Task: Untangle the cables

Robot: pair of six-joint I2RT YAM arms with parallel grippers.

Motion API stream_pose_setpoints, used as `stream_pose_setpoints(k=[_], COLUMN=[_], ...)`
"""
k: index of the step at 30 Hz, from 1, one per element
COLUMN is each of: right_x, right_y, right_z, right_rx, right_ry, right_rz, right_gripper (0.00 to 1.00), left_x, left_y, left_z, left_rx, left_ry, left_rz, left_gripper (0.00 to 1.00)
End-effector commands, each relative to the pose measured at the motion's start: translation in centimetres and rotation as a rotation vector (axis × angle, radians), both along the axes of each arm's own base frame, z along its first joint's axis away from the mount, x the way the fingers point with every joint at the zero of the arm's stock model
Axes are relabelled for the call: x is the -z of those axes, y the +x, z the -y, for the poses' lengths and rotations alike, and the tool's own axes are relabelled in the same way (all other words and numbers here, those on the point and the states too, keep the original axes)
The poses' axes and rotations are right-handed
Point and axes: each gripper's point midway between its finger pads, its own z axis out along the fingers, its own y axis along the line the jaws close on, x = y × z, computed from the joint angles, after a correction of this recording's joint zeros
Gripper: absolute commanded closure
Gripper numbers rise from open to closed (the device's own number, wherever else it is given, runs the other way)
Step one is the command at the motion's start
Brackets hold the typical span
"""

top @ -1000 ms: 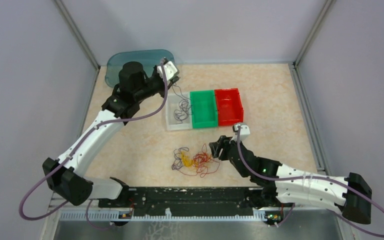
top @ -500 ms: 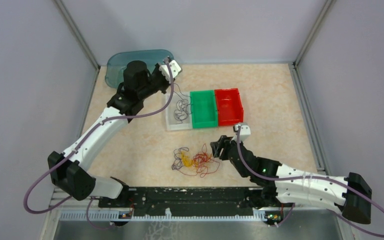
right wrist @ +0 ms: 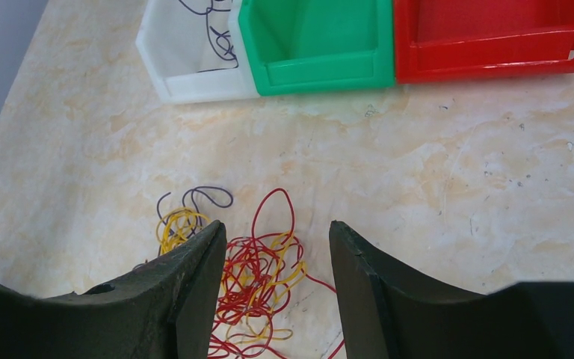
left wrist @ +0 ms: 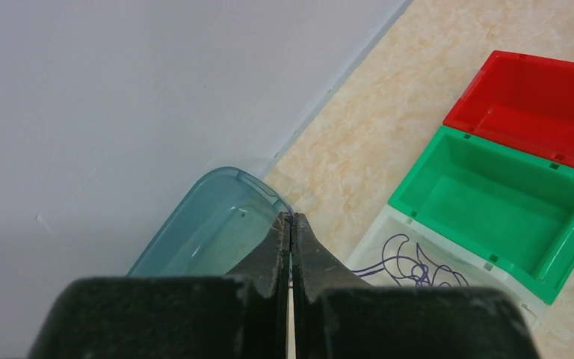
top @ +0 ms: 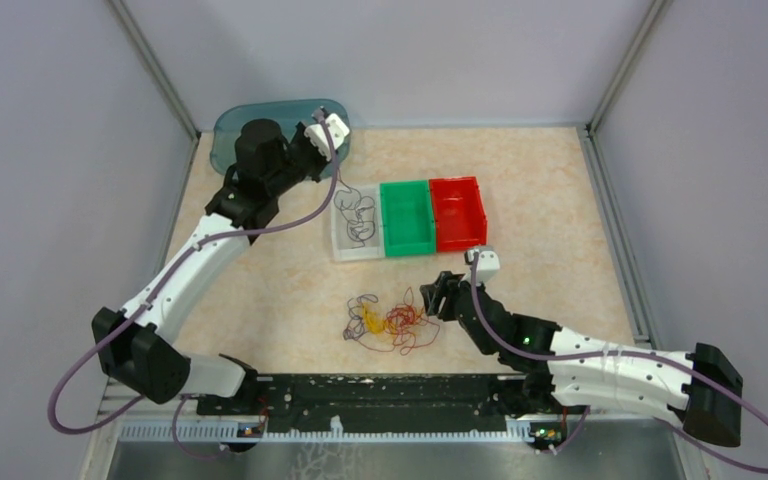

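Observation:
A tangle of red and yellow cables (top: 390,322) with a few purple loops lies on the table in front of the bins; in the right wrist view the tangle (right wrist: 258,273) lies between and just beyond the fingers. My right gripper (top: 430,295) (right wrist: 276,228) stands open at its right edge, holding nothing. A purple cable (top: 358,218) (left wrist: 418,265) (right wrist: 213,26) lies curled in the clear bin (top: 345,248). One thin strand runs up from it to my left gripper (top: 332,140) (left wrist: 291,218), which is shut on it above the bin's far left corner.
A green bin (top: 407,247) and a red bin (top: 458,242) stand joined to the right of the clear bin, both with nothing in them. A teal translucent tub stands in the far left corner by the wall.
My left gripper swung right, then back left and farther away with the purple strand. The purple cable in the clear bin has been drawn into a different shape. The right arm has stayed put.

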Motion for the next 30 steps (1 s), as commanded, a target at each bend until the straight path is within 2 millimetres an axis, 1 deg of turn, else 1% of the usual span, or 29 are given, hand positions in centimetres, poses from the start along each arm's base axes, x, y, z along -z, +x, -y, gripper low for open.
stream_pose_setpoints(k=[1,5,8,13,20,23,26,30], right_x=[-2.5,-2.7,-2.7,-2.6,-2.4,-2.3,-2.1,-2.0], right_y=[0.6,0.6,0.6,0.7,1.1,1.2,1.2,1.3], right_z=[-0.6,-0.4,-0.1,0.1,-0.1,-0.2,-0.2,-0.2], right_rx=[0.013,0.020,0.028,0.039,0.048,0.050,0.054,0.057], right_ry=[0.068,0.072,0.072,0.074,0.060,0.061,0.067,0.072], right_rz=[0.029,0.033,0.036,0.038,0.032,0.027,0.018,0.011], right_gripper=[0.46,0.46,0.46,0.46,0.45,0.45,0.45,0.45], left_x=[-0.1,2.1,3.6,6.8,11.3,12.6,13.9,15.9], left_y=[-0.8,-0.7,-0.3,0.1,0.8,0.7,0.4,-0.4], left_z=[0.7,1.7,2.1,2.3,2.0,2.4,3.2,4.3], left_rx=[0.043,0.073,0.075,0.081,0.066,0.076,0.085,0.115], left_ry=[-0.040,-0.051,-0.039,0.003,0.101,0.122,0.121,0.119], left_rz=[-0.023,-0.103,-0.147,-0.215,-0.258,-0.271,-0.308,-0.375], left_gripper=[1.00,1.00,1.00,1.00,1.00,1.00,1.00,1.00])
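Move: The left hand, already pinching the end of a purple cable, is above and short of the white bin. The bin's middle is about 9 cm ahead, 5 cm to its right and 33 cm below. The green bin lies about 12 cm to the right of the white one, level with it. The teal tub stands some 28 cm ahead and 16 cm left of the hand. From the idle right hand the white bin is about 30 cm ahead, 17 cm left and 12 cm below. Downward, slowly at first and then faster, the left hand sinks about 14 cm towards the white bin, drifting some 3 cm to its right on the way. Its fingers tip roughly 20 degrees further down and stay shut on the purple cable, paying the hanging strand down into the bin; the hand is still well above the bin at the end. ##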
